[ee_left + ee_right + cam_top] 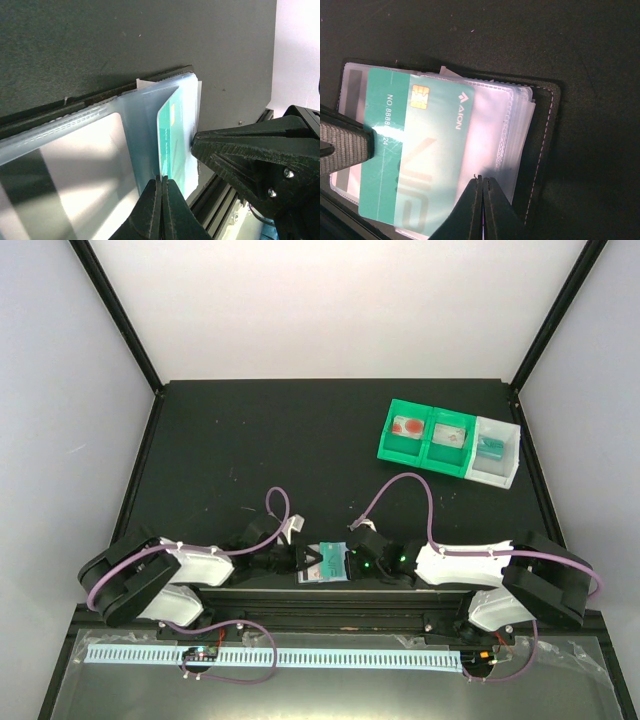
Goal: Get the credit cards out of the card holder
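The black card holder (322, 576) lies open at the table's near edge, between my two grippers. In the right wrist view its black cover (546, 130) carries a stack of clear sleeves (517, 125). A teal credit card (420, 150) with a gold chip sticks partly out of one sleeve towards the left. My left gripper (161, 180) is shut on that card's (175, 132) edge; its fingers (345, 142) show at the card's left side. My right gripper (481, 178) is shut on the clear sleeve's edge. Other cards are partly hidden.
A green-and-white three-compartment tray (447, 443) stands at the back right with small items in it. The metal rail of the table's front edge (220, 200) runs just beside the holder. Both arms lie low along the near edge.
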You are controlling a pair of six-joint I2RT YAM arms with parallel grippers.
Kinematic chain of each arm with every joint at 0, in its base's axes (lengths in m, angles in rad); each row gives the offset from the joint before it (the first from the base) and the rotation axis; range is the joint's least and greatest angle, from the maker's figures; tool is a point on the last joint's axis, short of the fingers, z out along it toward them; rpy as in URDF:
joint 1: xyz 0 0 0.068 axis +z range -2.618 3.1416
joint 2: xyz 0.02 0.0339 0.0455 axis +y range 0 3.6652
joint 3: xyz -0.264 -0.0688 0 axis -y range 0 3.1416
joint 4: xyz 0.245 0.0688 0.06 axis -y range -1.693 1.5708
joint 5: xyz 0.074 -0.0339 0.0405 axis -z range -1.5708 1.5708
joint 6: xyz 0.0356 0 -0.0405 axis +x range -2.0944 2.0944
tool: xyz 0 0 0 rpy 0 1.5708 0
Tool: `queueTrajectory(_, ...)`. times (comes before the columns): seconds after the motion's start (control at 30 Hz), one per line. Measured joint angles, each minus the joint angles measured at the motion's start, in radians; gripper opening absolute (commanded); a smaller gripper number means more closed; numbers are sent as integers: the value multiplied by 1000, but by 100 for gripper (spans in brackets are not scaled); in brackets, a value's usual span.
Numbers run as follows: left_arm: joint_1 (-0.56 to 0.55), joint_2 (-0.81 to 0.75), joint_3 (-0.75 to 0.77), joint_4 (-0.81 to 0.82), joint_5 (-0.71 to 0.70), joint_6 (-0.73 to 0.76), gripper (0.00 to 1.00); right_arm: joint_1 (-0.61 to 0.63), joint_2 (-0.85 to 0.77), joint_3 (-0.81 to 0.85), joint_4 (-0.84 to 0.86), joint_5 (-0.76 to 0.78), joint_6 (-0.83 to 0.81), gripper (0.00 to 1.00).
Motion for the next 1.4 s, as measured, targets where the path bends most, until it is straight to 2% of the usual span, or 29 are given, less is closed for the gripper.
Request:
queueTrajectory(0.4, 11, -96, -17, -75, -9, -1, 1, 0, 2, 1, 0, 0, 7, 3)
queueTrajectory(0.9, 16, -379, -35, -298, -142, 0, 1, 0, 9, 16, -15, 0, 3, 7)
queueTrajectory(1.17, 17, -605, -48, -385, -217, 0, 2, 0, -76, 23, -65, -13, -13, 25)
queueTrajectory(1.4, 23, -791, -74, -428, -256, -14, 2, 0, -314, -6, -5, -52, 6, 55)
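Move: The left hand already pinches the teal card by its left edge, the card slanting half out of the clear sleeve, its middle about 3 cm to the hand's right, 1 cm back and 1 cm below. The card holder lies open under it, its middle some 2 cm right, 1 cm back and 3 cm down, and its pink-and-grey page 2 cm left, 2 cm back and 3 cm down. From the right hand, shut at the sleeve, the card's middle is about 3 cm left, 1 cm ahead and level in height. Keeping its pinch on the teal card's edge, the left hand draws it leftward out of the sleeve, slowly and at a shallow rise at first, then climbs ever faster to about 9 cm up and 5 cm left, fingertips tilting up and the wrist turning counter-clockwise some 15 degrees. The right hand stays low with shut fingers holding the sleeve until the card is well on its way, then opens to a bit under half and lifts quickly about 9 cm off the holder, its fingers swinging to point more to the left. ##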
